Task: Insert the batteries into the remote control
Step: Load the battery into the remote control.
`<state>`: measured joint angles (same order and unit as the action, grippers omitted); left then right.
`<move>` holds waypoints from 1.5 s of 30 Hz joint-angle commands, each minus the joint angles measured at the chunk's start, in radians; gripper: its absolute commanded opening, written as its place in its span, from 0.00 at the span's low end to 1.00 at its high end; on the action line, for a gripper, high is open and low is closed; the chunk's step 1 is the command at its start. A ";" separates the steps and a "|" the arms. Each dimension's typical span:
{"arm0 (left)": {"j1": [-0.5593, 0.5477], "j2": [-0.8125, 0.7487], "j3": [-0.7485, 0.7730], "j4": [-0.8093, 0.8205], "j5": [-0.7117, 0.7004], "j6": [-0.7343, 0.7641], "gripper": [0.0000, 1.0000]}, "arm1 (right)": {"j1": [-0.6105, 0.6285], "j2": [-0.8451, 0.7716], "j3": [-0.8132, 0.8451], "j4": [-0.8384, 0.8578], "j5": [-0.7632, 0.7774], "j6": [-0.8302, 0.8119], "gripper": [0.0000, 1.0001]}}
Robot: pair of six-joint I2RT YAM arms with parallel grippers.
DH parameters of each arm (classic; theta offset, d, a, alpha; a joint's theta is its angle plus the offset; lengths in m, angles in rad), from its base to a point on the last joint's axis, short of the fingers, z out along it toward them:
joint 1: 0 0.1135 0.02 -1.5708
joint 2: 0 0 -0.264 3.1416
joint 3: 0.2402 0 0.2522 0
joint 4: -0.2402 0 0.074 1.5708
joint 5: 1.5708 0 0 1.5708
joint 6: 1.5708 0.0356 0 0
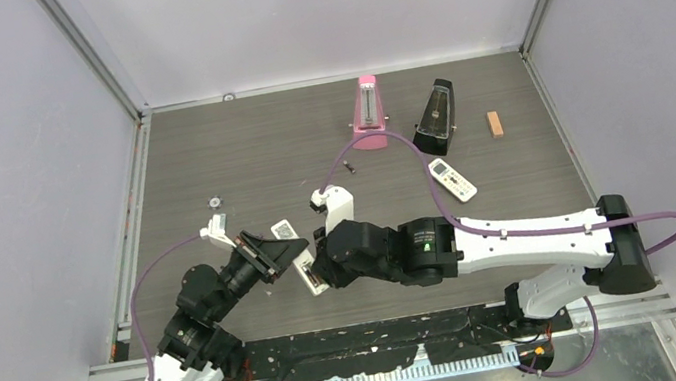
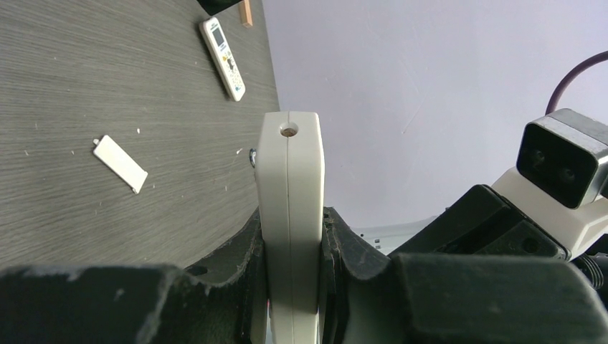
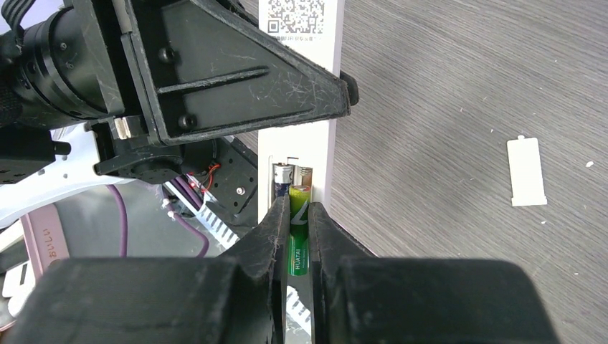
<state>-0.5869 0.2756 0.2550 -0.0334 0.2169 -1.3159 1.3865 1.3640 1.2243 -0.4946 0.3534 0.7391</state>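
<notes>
My left gripper [image 2: 290, 222] is shut on the remote control [image 2: 290, 179], clamping its front and back faces and holding it above the table. In the right wrist view the remote control [image 3: 332, 100] shows its back, with a QR label and the open battery bay. A silver-tipped battery [image 3: 282, 175] lies in the bay. My right gripper [image 3: 299, 208] is shut on a green battery [image 3: 299, 233], whose top end is at the bay's mouth beside the seated one. From above, both grippers [image 1: 273, 253] [image 1: 322, 259] meet at the remote control [image 1: 311, 277] in front of the arm bases.
A white battery cover [image 3: 525, 172] [image 2: 120, 163] lies flat on the table. Farther back stand a pink metronome [image 1: 366, 113] and a black metronome [image 1: 434, 117], with an orange block [image 1: 495, 124] and a broader white remote [image 1: 453, 179] nearby. Walls close in the table.
</notes>
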 commanded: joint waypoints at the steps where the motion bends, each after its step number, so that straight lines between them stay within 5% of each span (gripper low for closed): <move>1: 0.000 0.002 -0.001 0.088 0.002 -0.020 0.00 | 0.006 0.015 0.047 0.025 0.029 -0.004 0.10; 30: 0.001 0.000 -0.022 0.073 -0.016 -0.064 0.00 | 0.007 -0.026 0.070 -0.014 0.073 0.023 0.42; 37: 0.000 -0.022 -0.035 0.108 -0.009 -0.149 0.00 | 0.006 -0.180 -0.090 0.120 0.048 0.056 0.67; 45: 0.000 -0.089 -0.097 0.157 -0.005 -0.436 0.00 | 0.006 -0.328 -0.307 0.391 -0.035 0.040 0.78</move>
<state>-0.5869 0.2199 0.1871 0.0330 0.2058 -1.5623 1.3903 1.0866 0.9844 -0.3191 0.3626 0.7811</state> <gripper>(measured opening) 0.249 0.764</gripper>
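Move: The remote's open battery compartment sits right at the right gripper's tips, its middle roughly 1 cm to the left and 1 cm below, with the green battery already pinched there; the dark battery already in it lies about 1 cm back and 2 cm left of the right hand. The white cover lies on the table, some 12 cm ahead, 9 cm right and 18 cm below. From the left hand, which grips the remote, the compartment is about 5 cm back and 2 cm right. Ease the right gripper down about 1 cm and slightly left, pressing the green battery into the compartment while the left keeps its grip and dips with it. Open the right fingers to let go, then back away to the right and up, about 4 cm each, opening wide and rolling some 15 degrees. Finally raise the left hand slightly and roll it, compartment end up. ##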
